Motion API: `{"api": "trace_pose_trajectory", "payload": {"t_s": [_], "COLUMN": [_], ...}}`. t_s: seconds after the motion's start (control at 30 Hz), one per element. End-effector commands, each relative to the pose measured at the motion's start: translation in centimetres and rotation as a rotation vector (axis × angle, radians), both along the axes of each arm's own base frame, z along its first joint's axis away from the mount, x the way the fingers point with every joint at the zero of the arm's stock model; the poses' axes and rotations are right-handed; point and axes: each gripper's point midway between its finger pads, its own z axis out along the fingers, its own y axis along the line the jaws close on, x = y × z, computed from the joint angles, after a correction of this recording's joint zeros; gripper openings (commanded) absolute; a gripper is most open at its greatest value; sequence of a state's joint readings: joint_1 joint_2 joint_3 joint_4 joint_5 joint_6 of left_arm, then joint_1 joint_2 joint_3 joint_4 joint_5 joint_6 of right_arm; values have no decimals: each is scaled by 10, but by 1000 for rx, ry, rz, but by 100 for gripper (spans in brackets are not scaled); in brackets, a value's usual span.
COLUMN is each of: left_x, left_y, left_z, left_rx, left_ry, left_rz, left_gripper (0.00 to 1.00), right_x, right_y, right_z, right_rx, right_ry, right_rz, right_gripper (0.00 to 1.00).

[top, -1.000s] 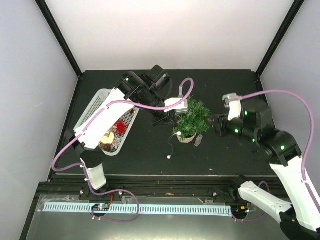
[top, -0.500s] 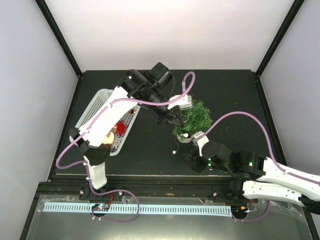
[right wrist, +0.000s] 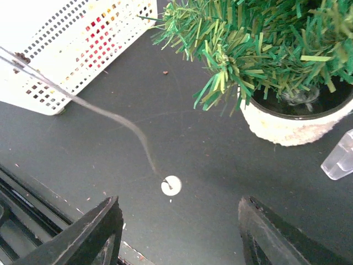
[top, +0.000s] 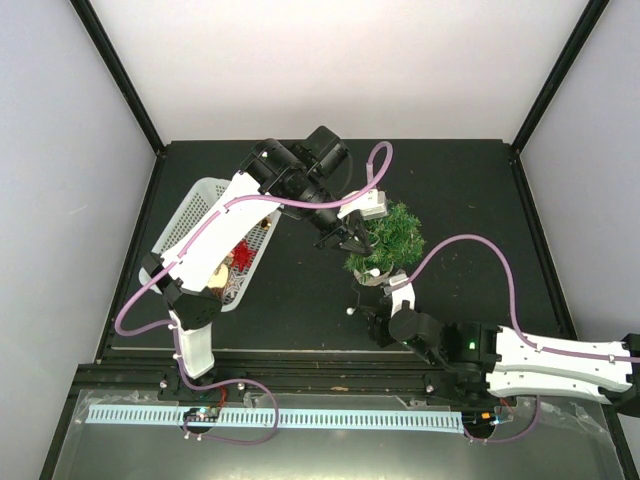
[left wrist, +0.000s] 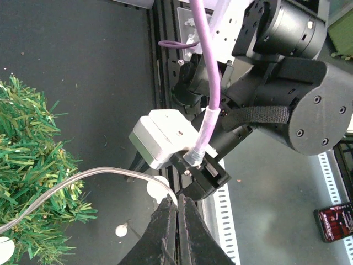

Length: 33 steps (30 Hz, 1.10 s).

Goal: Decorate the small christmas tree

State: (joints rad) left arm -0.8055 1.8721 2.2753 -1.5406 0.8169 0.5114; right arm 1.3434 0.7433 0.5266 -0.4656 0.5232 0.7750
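The small christmas tree (top: 390, 235) stands mid-table in its whitish pot (right wrist: 292, 118); its green sprigs (left wrist: 33, 165) fill the left edge of the left wrist view. My left gripper (left wrist: 177, 203) is shut on a thin clear strand (left wrist: 83, 175) strung with white beads (left wrist: 121, 229), and it hovers at the tree's left side (top: 345, 240). One end of the strand trails down to a white bead (right wrist: 171, 185) lying on the table. My right gripper (right wrist: 176, 237) is open, low over that bead just in front of the pot (top: 362, 318), with nothing between its fingers.
A white mesh basket (top: 205, 235) of red and gold ornaments sits left of the tree, and its corner (right wrist: 71, 49) lies well away from the trailing strand. A small clear plastic piece (right wrist: 341, 157) lies right of the pot. The table's front rail (right wrist: 22, 204) runs just in front of my right fingers.
The right arm swung from the tree's right side down to the front of the pot, low over the bead, and its jaws widened. The left gripper edged toward the tree, still gripping the strand.
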Motion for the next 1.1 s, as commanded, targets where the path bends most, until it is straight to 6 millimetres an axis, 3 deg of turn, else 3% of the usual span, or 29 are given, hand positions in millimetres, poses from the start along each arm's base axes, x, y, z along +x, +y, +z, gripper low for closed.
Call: {"api": "trace_pose_trajectory", "payload": {"t_s": [0.0,0.23,0.47,0.53,0.67,0.73,0.83,1.07], "left_x": [-10,-11,-20,-25,-31,-30,-26,-16], "left_y": [-1,-1,0,0,0,-1,-3,-6], "left_z": [10,10,15,18,20,19,15,8], "left_rx": [-31,-33,-49,-57,-67,-65,-53,-29], "left_ry": [43,51,67,72,85,88,82,60], "left_rz": [-19,-20,-40,-50,-66,-67,-61,-38], "left_gripper": [2,1,2,2,2,2,2,1], "right_x": [10,12,16,17,18,19,20,12], "right_y": [14,23,24,26,30,30,20,-25], "right_z": [19,16,-2,-8,-10,-6,6,37], "right_rx": [151,173,170,160,149,156,166,203], "right_ry": [-54,-65,-59,-57,-63,-69,-73,-75], "right_rz": [-64,-63,-101,-107,-107,-109,-132,-153], "right_gripper": [59,58,51,43,10,3,1,1]}}
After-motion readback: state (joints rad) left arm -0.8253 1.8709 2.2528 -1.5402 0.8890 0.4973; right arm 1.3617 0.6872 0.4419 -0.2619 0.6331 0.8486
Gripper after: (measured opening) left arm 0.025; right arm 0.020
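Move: The right hand is open, and the thin wire and bulb of the light string, hanging from the left gripper's shut fingers, are about 3 cm to its left, 1 cm ahead and 2 cm below. The christmas tree stands some 10 cm straight ahead, its middle roughly level with the hand. The clear battery box lies about 8 cm ahead, 5 cm to the right and 12 cm below. From the left hand, the hanging wire is some 20 cm below, 2 cm back and 1 cm left. The right hand eases left about 3 cm and a little forward, dips some 2 cm and shuts its open fingers, pinching the light string's hanging wire in front of the tree. With the wire held it turns back, lifting about 4 cm and swinging 2 to 3 cm right while its left side tips up some 10 degrees, as the left hand keeps its pinch higher up the string and draws back about 1.5 cm. ##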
